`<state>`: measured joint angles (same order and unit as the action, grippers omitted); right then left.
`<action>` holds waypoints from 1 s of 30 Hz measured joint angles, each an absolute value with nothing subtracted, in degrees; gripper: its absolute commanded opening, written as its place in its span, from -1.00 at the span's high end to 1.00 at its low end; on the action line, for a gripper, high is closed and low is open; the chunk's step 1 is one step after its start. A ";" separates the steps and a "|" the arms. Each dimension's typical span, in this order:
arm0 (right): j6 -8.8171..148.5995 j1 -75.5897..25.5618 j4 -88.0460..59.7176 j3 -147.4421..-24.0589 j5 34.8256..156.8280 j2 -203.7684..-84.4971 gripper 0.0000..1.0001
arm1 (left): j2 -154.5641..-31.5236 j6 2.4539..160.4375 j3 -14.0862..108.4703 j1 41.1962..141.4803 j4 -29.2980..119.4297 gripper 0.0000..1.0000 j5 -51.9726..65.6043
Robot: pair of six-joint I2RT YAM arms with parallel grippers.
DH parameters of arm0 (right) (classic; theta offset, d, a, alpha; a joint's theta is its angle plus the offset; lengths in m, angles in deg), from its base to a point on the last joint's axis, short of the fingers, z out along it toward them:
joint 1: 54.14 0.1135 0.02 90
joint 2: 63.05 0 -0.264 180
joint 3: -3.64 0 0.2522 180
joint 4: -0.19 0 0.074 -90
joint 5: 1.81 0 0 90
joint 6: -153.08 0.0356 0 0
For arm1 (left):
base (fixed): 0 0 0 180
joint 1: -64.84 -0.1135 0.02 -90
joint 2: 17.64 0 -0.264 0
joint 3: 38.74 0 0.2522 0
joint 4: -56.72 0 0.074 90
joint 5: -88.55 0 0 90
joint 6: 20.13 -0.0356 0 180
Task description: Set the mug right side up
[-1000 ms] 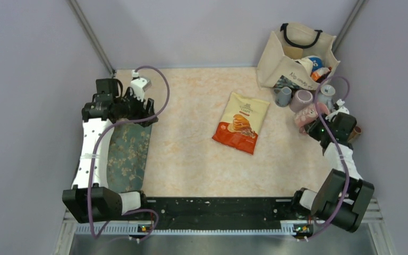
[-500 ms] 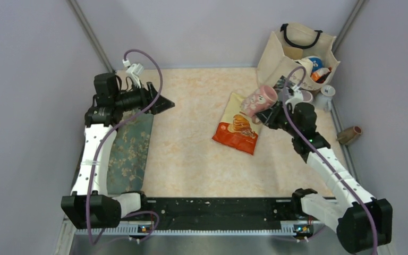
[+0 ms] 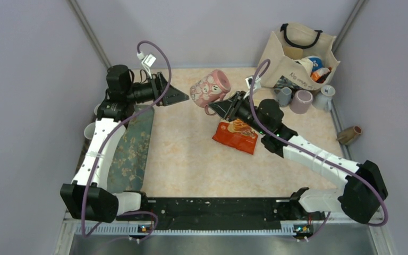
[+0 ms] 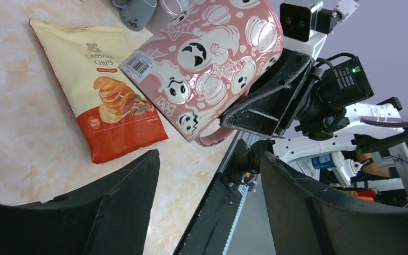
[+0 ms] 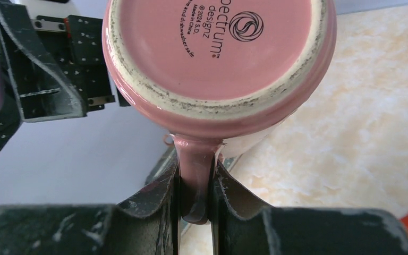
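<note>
A pink mug (image 3: 211, 87) with ghost and pumpkin prints hangs in the air over the back middle of the table. It is tipped on its side, its base (image 5: 218, 48) facing the right wrist camera and its mouth turned left. My right gripper (image 3: 224, 108) is shut on the mug's handle (image 5: 194, 175), seen close up in the right wrist view (image 5: 195, 180). My left gripper (image 3: 178, 96) is open and empty just left of the mug and points at it. In the left wrist view the mug (image 4: 207, 58) sits beyond the spread fingers (image 4: 210, 159).
A chips bag (image 3: 237, 133) lies flat under the right arm. A tote bag (image 3: 292, 53) stands at the back right with several mugs (image 3: 301, 101) before it. A brown cup (image 3: 349, 135) lies at the right edge. A floral cloth (image 3: 133, 149) covers the left side.
My right arm has carried the mug from the far right, over the chips bag, to the back middle. My left gripper has swung right toward it.
</note>
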<state>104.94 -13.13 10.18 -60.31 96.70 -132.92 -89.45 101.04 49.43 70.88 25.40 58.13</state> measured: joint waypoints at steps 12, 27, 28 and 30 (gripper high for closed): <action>108.81 -9.85 19.77 -62.32 95.30 -137.70 1.00 | -90.26 108.61 49.26 70.95 31.45 -0.44 59.55; 114.45 -6.72 29.78 -66.50 95.06 -143.96 1.00 | -91.28 123.36 49.26 71.14 47.50 0.97 62.87; 115.61 -6.74 30.16 -66.52 95.13 -144.37 1.00 | -91.28 123.54 49.26 71.14 48.98 1.00 63.68; 118.43 -6.70 30.18 -66.89 95.54 -145.68 1.00 | -91.26 122.97 49.28 71.14 51.72 1.00 65.08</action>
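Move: In the right gripper, held by its handle, the pink mug has its middle some 6 cm ahead of that hand and a little above; the open left gripper waits about 10 cm to that hand's left. From the left hand the mug is about 9 cm right, 2 cm ahead and roughly level. The chip bag lies on the table some 20 cm right of the left hand and 3 cm ahead; the green tray about 26 cm left and 7 cm back. Both are some 35 cm down. Bringing the mug to the left gripper, the right hand keeps its pinch on the handle, travels about 7 cm left and 5 cm up, and rolls nearly 20 degrees so its left side rises and the opening faces the left fingers. The left hand rises about 6 cm, rolls slightly the opposite way, and in the second half closes nearly shut, pinching the rim wall with one finger inside. ##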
